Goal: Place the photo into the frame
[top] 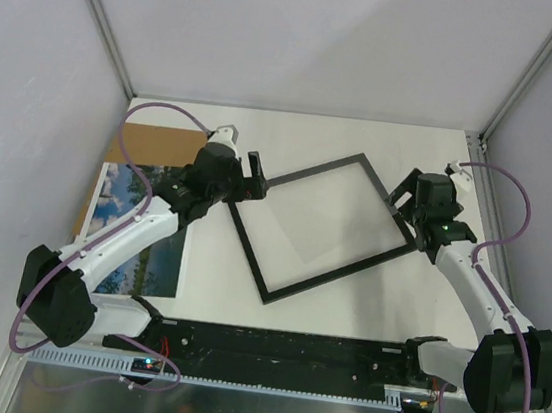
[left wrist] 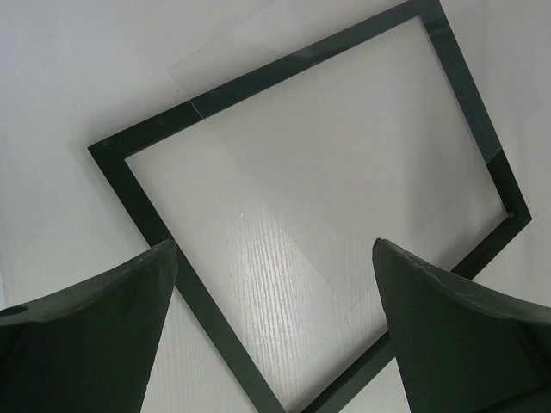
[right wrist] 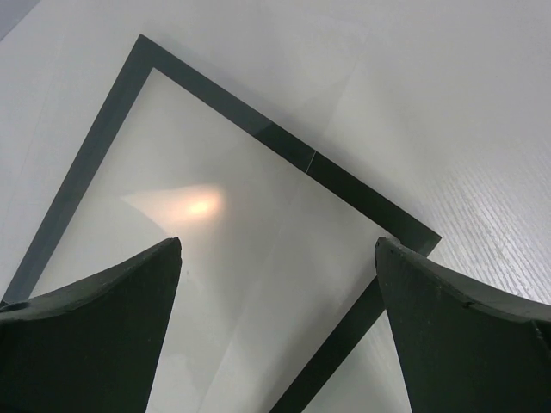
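Observation:
The frame (top: 340, 273) lies flat mid-table, black face up and turned like a diamond. A clear pane (left wrist: 344, 155) sits askew across it, and one corner pokes past the border. The photo (top: 156, 264) shows sky, trees and water. It lies face up at the left, partly under my left arm. My left gripper (top: 257, 176) hovers open at the frame's left corner. In the left wrist view the frame (left wrist: 293, 62) spreads beyond the empty left gripper (left wrist: 275, 245). My right gripper (top: 403, 194) is open at the right corner, and the frame (right wrist: 241, 107) shows beneath the right gripper (right wrist: 277, 243).
A brown cardboard board (top: 153, 143) lies at the back left, tucked under the photo's far end. White walls with metal posts close in the table on three sides. A black rail (top: 279, 348) with the arm bases runs along the near edge.

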Robot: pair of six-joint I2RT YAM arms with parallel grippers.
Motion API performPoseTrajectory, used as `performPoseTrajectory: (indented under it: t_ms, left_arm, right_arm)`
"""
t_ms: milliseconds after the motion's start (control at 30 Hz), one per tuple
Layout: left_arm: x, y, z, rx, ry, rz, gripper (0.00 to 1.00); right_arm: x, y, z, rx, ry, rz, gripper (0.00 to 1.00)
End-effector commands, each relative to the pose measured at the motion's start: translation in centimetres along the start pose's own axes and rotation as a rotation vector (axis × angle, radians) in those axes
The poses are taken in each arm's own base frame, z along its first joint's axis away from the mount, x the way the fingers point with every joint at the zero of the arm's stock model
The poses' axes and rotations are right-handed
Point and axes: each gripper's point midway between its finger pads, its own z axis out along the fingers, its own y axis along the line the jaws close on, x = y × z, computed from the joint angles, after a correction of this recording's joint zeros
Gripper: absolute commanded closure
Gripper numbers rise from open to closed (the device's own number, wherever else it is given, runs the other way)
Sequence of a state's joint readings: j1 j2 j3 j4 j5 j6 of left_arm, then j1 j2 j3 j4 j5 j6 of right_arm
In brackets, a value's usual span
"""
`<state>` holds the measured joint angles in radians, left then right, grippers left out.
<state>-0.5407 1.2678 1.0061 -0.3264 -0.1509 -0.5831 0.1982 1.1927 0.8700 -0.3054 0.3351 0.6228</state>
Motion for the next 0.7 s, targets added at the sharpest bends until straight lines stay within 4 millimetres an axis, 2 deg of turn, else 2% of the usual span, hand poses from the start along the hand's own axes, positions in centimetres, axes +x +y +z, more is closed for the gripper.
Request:
performPoseTrajectory:
  t_ms: [0, 167, 367, 467, 667]
  left_arm:
    - [-2.3, -0.7, -0.7, 0.007, -0.056, 0.012, 0.00]
    - [-2.3, -0.7, -1.1, 0.013, -0.050, 0.024, 0.00]
    - [-2.2, -1.4, -1.5, 0.069, -0.022, 0.040, 0.00]
    - [-2.0, -2.0, -1.7, 0.118, 0.001, 0.055, 0.00]
    - [-1.4, -2.9, -2.0, 0.189, 0.042, 0.086, 0.00]
  right_arm:
    - [-0.8, -0.1, -0.6, -0.005, -0.016, -0.009, 0.01]
    - [-0.3, -0.2, -0.3, -0.027, 0.025, -0.015, 0.01]
    - [-0.5, -1.5, 1.6, -0.049, 0.090, 0.070, 0.01]
    - [-1.5, -2.5, 3.1, -0.061, 0.090, 0.127, 0.01]
    - [-3.4, -2.7, 5.9, -0.157, 0.071, 0.202, 0.01]
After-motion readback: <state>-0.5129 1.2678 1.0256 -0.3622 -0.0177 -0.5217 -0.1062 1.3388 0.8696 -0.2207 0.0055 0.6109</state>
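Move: The frame lies flat below both open, empty grippers. From the right hand its middle is about 14 cm left, 2 cm back and some 15 cm down. Its nearest corner, the right one, is about 8 cm right and 4 cm back. The clear sheet lying across its far side is centred roughly 11 cm left and 8 cm ahead. From the left hand, the frame's middle is some 16 cm right, 2 cm back and 18 cm down. Swing the right gripper about 5 cm to the right, out across the frame's right-hand edge, and from partway on let it sink some 4 cm and reach a little forward. Roll the hand about 10 degrees so its left side comes up, and keep the fingers wide open, clear of the frame. Leave the left gripper hovering open, all but still. ##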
